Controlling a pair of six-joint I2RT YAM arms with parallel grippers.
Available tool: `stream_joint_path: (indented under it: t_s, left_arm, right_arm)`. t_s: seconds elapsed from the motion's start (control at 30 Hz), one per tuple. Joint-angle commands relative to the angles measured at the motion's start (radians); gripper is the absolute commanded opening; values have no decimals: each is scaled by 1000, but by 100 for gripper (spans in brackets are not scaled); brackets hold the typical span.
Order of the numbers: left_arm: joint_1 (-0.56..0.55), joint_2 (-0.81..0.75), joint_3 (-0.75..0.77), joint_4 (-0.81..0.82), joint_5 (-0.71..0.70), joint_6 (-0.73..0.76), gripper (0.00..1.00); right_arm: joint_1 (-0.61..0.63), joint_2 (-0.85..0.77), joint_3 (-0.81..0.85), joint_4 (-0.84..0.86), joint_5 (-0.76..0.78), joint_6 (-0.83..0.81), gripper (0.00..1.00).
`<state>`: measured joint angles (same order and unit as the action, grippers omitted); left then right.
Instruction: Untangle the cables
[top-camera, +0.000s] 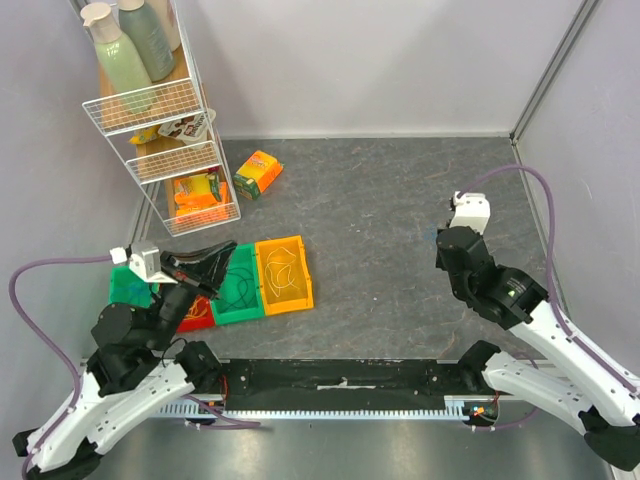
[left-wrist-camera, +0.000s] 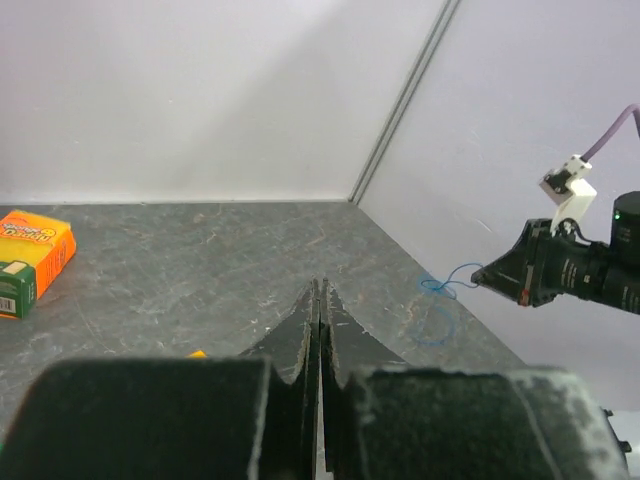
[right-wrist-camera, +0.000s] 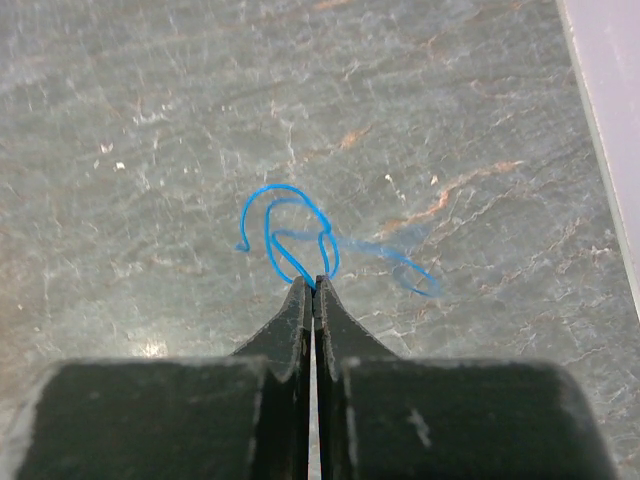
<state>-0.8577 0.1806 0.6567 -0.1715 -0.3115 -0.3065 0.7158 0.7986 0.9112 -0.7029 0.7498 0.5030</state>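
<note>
My right gripper (right-wrist-camera: 314, 283) is shut on a thin blue cable (right-wrist-camera: 290, 230), pinched at the fingertips; its loops hang just above the grey table. In the top view that gripper (top-camera: 441, 240) is at the right. The left wrist view shows the blue cable (left-wrist-camera: 440, 290) dangling from it. My left gripper (left-wrist-camera: 320, 285) is shut, with nothing visible between its fingers. It hovers over the trays (top-camera: 232, 247) at the left. A yellow cable (top-camera: 283, 270) lies in the orange tray (top-camera: 303, 290), and a dark green cable (top-camera: 237, 285) lies in the green tray (top-camera: 240, 312).
A red tray (top-camera: 192, 322) and another green tray (top-camera: 125, 288) sit partly under the left arm. A white wire rack (top-camera: 160, 130) with bottles and snack packs stands at the back left. An orange box (top-camera: 258, 173) lies near it. Walls close in at the back and right.
</note>
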Motion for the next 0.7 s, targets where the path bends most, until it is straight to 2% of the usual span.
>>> stream_joint_path:
  t_s: [0.0,0.13,0.17,0.23,0.3,0.33,0.37,0.4,0.53,0.67]
  left_arm:
    - [5,100,20,-16,41,61,2]
    - [3,250,11,46,276,41,3]
    - [3,299,12,56,340,35,11]
    - [2,388,20,72,425,21,42]
    - [3,462,20,119,506,17,64]
    - [3,496,23,142,538,11,71]
    - [3,529,27,164,567,9,84]
    - [3,554,32,196,592,10,91]
    - [3,644,64,244,676,52,93]
    - [5,758,110,263,822,58,94]
  right_arm:
    - [-1,-4,-44,32,-100,-15,0]
    - [-1,1,-41,89,-334,-70,0]
    - [-1,1,-35,95,-389,-75,0]
    - [-1,-1,-29,118,-499,-95,0]
    - [-1,5,-21,146,-652,-118,0]
    - [-1,16,-11,152,-723,-129,0]
    - [-1,34,-2,157,-832,-139,0]
    - [-1,51,9,158,-909,-150,0]
    - [-1,90,32,178,-1107,-162,0]
    - [-1,82,31,221,-1193,-150,0]
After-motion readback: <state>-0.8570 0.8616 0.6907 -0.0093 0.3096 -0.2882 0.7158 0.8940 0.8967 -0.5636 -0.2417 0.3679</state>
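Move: From the left hand, shut and high, the blue cable held in the right fingers lies about 37 cm to the right, 9 ahead and 15 below. The yellow box is some 10 cm ahead, 6 right and 34 below, the green box beside it 8 ahead, 4 left. From the right hand, the cable's loops hang roughly 4 cm below, 2 ahead and 3 left; the left gripper is about 40 left, 8 back and 12 higher. Rightward and down the left hand swings, about 17 cm across and 11 lower, towards the blue cable, its fingers opening wide as it turns clockwise and tips down. Leftward comes the right hand to meet it, some 15 cm, drawing back about 7 and dipping a little, swinging round counter-clockwise roughly 50 degrees; its shut fingers still pinch the cable. ##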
